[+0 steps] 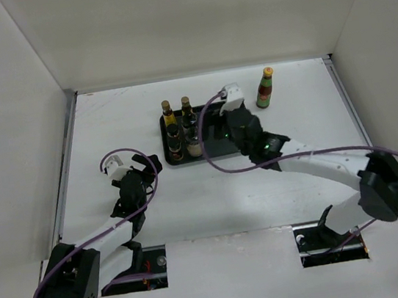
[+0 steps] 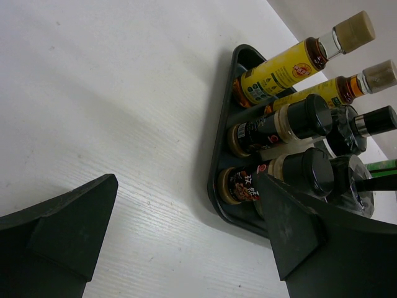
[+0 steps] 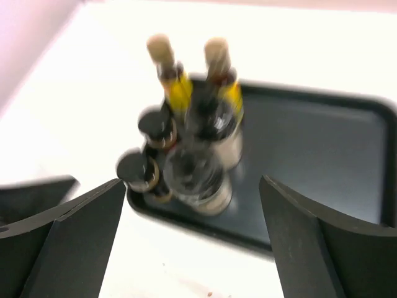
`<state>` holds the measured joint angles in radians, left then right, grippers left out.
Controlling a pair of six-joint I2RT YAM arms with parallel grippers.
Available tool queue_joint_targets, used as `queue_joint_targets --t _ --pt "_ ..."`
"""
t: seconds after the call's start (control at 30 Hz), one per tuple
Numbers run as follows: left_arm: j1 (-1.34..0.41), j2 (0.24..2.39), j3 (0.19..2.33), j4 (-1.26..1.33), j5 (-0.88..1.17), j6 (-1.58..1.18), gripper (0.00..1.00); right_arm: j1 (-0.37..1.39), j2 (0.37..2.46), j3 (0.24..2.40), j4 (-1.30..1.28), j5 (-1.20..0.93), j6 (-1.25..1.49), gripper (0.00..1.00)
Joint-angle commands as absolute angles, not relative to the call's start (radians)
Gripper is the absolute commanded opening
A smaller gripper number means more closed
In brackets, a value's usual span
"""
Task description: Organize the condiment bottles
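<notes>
A black tray (image 1: 218, 150) holds six condiment bottles in its left half. Two yellow-amber bottles (image 1: 168, 113) stand at the back, two small dark jars (image 3: 138, 171) on the left and two whitish dark-capped jars (image 3: 200, 183) on the right. The taller red bottle with a green label (image 1: 265, 88) stands alone on the table to the right of the tray. My right gripper (image 1: 208, 131) hovers open over the tray just right of the group, its blurred view showing nothing between the fingers. My left gripper (image 1: 145, 160) is open and empty, low over the table left of the tray (image 2: 223, 155).
White walls enclose the white table on three sides. The right half of the tray (image 3: 322, 143) is bare. A purple cable (image 1: 318, 153) loops along the right arm, and another runs over the left arm.
</notes>
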<state>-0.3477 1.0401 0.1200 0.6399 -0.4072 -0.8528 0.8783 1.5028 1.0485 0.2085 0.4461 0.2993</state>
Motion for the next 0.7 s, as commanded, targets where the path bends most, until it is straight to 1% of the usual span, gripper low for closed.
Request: queue_joint_targets --t 0.0,0.1,0.17,0.3,0.47,0.53,0.67 --pt "-0.347 1.028 0.147 0.681 -0.411 -0.844 1.0 0.758 1.396 1.031 0.226 0.451 0.27 0.92" --pt "-0.347 1.037 0.149 0.684 -0.411 -0.844 1.0 0.583 1.377 1.063 0.232 0.475 0.244 0.89" --pt "-0.347 1.035 0.15 0.683 -0.405 -0.844 1.0 0.487 1.397 1.097 0.235 0.5 0.224 0.9" --pt "-0.346 1.015 0.143 0.68 -0.413 -0.844 1.0 0.309 1.512 1.234 0.186 0.488 0.181 0.92" --pt "-0.343 1.042 0.15 0.687 -0.403 -0.844 1.0 0.223 1.696 1.425 0.109 0.407 0.169 0.92" --pt "-0.343 1.057 0.155 0.689 -0.402 -0.844 1.0 0.211 1.768 1.485 0.107 0.359 0.155 0.92" --pt "-0.343 1.049 0.155 0.689 -0.4 -0.844 1.0 0.212 1.871 1.565 0.078 0.35 0.138 0.91"
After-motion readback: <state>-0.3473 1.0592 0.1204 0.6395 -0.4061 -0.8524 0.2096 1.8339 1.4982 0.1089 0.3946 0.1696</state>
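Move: The green-capped sauce bottle stands about 26 cm to the right of the right gripper and 22 cm ahead, its middle some 13 cm below. The dark-topped jar nearest the robot in the tray is roughly 4 cm ahead and 4 cm left, 16 cm below; the tray's middle lies about 10 cm ahead and 2 cm right, 22 cm down. From the left gripper the sauce bottle is some 24 cm ahead and 51 cm right, about level. Swing the right gripper, still open and empty, away from the filled end of the tray towards the sauce bottle: first right with a quick rise of about 6 cm, then right and forward together, and lastly forward while sinking, some 26 cm right and 21 cm forward in all. Turn the hand about 35 degrees clockwise on the way and keep the fingers open, coming in over the bottle's cap. ##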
